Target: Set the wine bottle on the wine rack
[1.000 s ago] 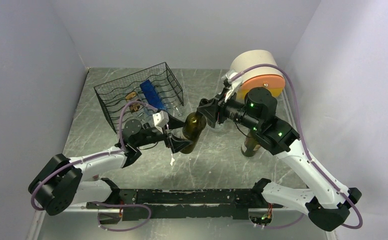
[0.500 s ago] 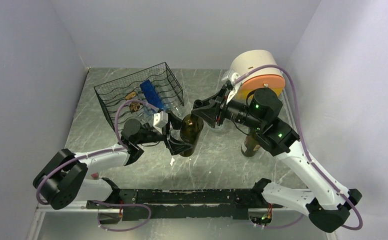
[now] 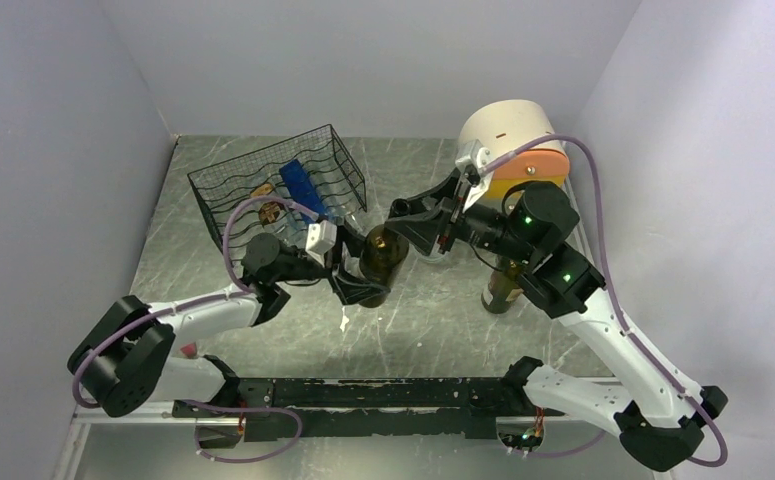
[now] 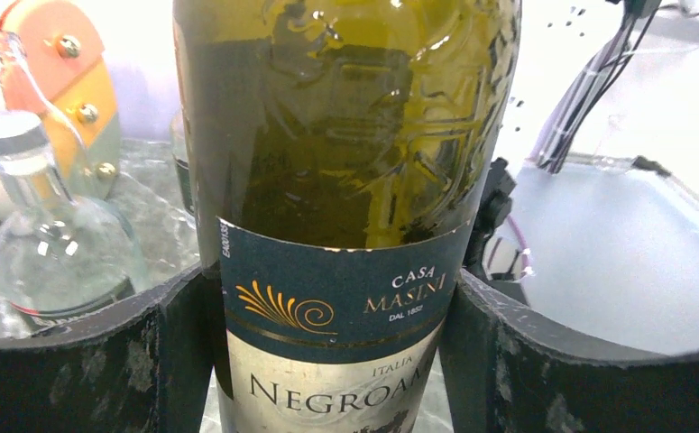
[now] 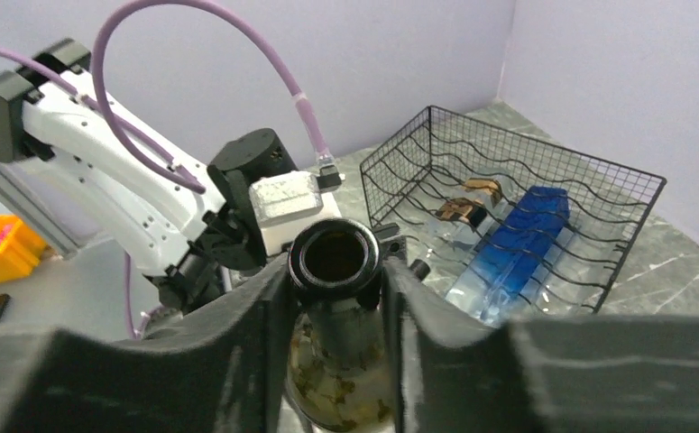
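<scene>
The wine bottle (image 3: pixel 381 260), dark green glass with a navy and cream label (image 4: pixel 336 316), is held up in the air over mid-table, between both arms. My right gripper (image 3: pixel 404 222) is opening around its neck just under the open mouth (image 5: pixel 335 255), one finger on each side. My left gripper (image 3: pixel 362 287) is shut on the bottle's body, both fingers (image 4: pixel 183 343) pressing against the label. The wine rack (image 3: pixel 275 190), a black wire frame with wavy rows, sits at the back left of the table, beyond the left gripper and apart from the bottle.
A blue bottle (image 3: pixel 301 186) and a clear one (image 5: pixel 472 271) lie in the rack. A cream-and-orange drum box (image 3: pixel 511 142) stands at the back right. A dark bottle (image 3: pixel 503 290) stands beside the right arm. A clear glass bottle (image 4: pixel 48 244) stands just past the held one.
My left gripper has shut from wide open onto the bottle's body. The right arm has shifted slightly left with the neck, and the bottle is a little more upright.
</scene>
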Controlling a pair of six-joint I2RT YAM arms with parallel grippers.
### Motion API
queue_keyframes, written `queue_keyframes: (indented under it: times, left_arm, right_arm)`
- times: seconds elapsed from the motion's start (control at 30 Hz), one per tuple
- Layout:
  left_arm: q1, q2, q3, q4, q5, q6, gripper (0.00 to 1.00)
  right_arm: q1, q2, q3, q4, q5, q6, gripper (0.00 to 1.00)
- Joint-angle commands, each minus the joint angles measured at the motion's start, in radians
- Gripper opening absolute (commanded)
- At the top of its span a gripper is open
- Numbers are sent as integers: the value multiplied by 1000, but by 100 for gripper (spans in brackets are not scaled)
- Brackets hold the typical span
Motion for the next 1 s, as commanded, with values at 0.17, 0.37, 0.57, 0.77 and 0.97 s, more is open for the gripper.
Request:
queue_keyframes:
  times: [0.17,0.37,0.57,0.77,0.97]
  left_arm:
    - [-1,-93,213,-311,-97,486,7]
    - [-2,-148,321,-499,-220,868,7]
    - [-1,-177,480,-693,-345,1194,7]
    - [-2,-155,577,-776,-362,1424,7]
    - [-2,-118,652,-879,-410,1681,7]
  right_arm:
    - [4,-79,46,-54,232,57,74]
    - [4,-81,134,-151,342,50,77]
    - [4,-84,212,-200,344,50,77]
    - [3,-108,259,-219,321,52,77]
    - [3,-111,289,-270,332,49,77]
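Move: Both my hands hold the dark wine bottle roughly upright, the left round its body, the right on its neck. The middle of the wine rack lies about 22 cm ahead, 22 cm left and 17 cm below my left hand; from my right hand it is roughly 22 cm ahead, 25 cm left and 34 cm down. A clear bottle stands some 13 cm ahead and 12 cm right of the left hand, about 11 cm lower. I open my right fingers off the neck and draw that hand right and up, roughly 12 cm in all. My left hand keeps its grip round the body, lifts the bottle about 15 cm and carries it some 11 cm forward, tipping it by about 75 degrees so that the neck swings down to the back and right and the base swings up and out. ##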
